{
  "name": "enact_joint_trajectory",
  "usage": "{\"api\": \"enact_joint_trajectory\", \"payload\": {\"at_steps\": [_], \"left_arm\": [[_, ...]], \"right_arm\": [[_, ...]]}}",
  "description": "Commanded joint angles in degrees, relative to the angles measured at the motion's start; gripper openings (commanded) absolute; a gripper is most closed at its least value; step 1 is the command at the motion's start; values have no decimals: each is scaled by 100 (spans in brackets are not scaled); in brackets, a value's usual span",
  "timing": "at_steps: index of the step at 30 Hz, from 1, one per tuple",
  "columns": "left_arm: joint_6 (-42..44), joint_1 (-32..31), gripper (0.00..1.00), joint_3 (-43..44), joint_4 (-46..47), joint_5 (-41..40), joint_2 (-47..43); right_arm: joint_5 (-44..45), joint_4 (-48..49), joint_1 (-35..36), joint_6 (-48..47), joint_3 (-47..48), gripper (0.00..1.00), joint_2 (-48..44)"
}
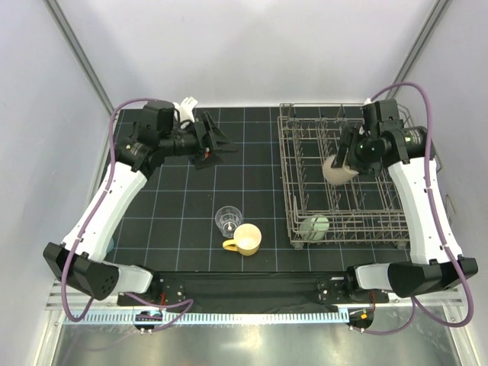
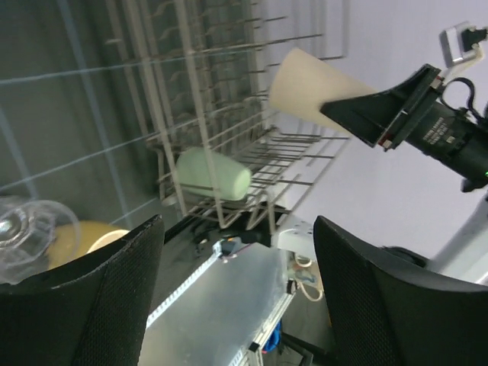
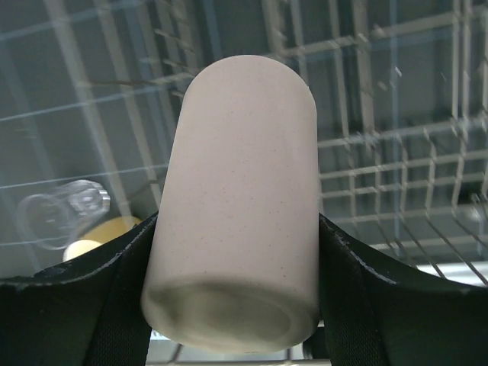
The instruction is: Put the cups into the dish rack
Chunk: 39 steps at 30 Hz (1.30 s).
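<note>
My right gripper (image 1: 345, 162) is shut on the tan tumbler (image 1: 336, 171), holding it tilted above the dish rack (image 1: 287, 156). In the right wrist view the tumbler (image 3: 240, 191) fills the gap between the fingers (image 3: 126, 305). A pale green cup (image 1: 314, 226) lies on its side in the rack's near corner. On the mat, the clear glass (image 1: 227, 219) stands just behind the yellow mug (image 1: 245, 239). My left gripper (image 1: 219, 145) is open and empty, hovering over the back left of the mat; its wrist view looks sideways at the rack (image 2: 191, 99) and green cup (image 2: 213, 173).
The rack has upright tines (image 1: 328, 145) and raised wire sides. The black gridded mat (image 1: 175, 206) ends at a metal rail (image 1: 244, 314) along the near edge. Grey walls close in both sides.
</note>
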Motion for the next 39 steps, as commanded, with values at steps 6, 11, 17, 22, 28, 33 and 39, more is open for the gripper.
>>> {"api": "enact_joint_trajectory", "payload": {"at_steps": [6,11,17,22,28,33,39], "left_arm": [[664,9,79,1,-916,-628,213],[681,9,79,-123,-854,-593,318],[778,9,79,-96,-1021,-523,459],[760,35,79,-61,-1056,-479,521],[734,44,79,-87,-1171,-488,503],[751,88,79,-140,-1206,-567,424],[760,150,79,-325,-1206,-558,363]], "right_arm": [[271,-1245,-313,56,-1155,4,-315],[174,-1237,-313,135,-1542,4,-560],[-46,-1245,-313,196,-2138,4,-921],[173,-1245,-313,310,-2449,4,-1255],[287,-1254,-313,345,-2693,4,-1273],[630,-1245,-304,477,-2659,4,-1045],[613,-1237,-304,460,-2711,4,-807]]}}
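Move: Below and nearer the base from the right hand, which already holds the beige cup, lies its place in the rack's near row: about 7 cm back, 3 cm right, 16 cm down. The green cup sits roughly 10 cm back and 5 cm left of that hand, the yellow mug 14 cm back and 25 cm left. From the empty left hand, the glass is about 11 cm back, 1 cm right and 24 cm down; the mug is 14 cm back, 6 cm right. Lowering the beige cup some 11 cm while drawing it back about 8 cm and slightly right, the right hand keeps its grip and brings the cup down into the near row beside the green cup, fingers tipping steeper. The left hand, open throughout, sinks about 9 cm towards the glass and mug, its fingers also tipping down. ##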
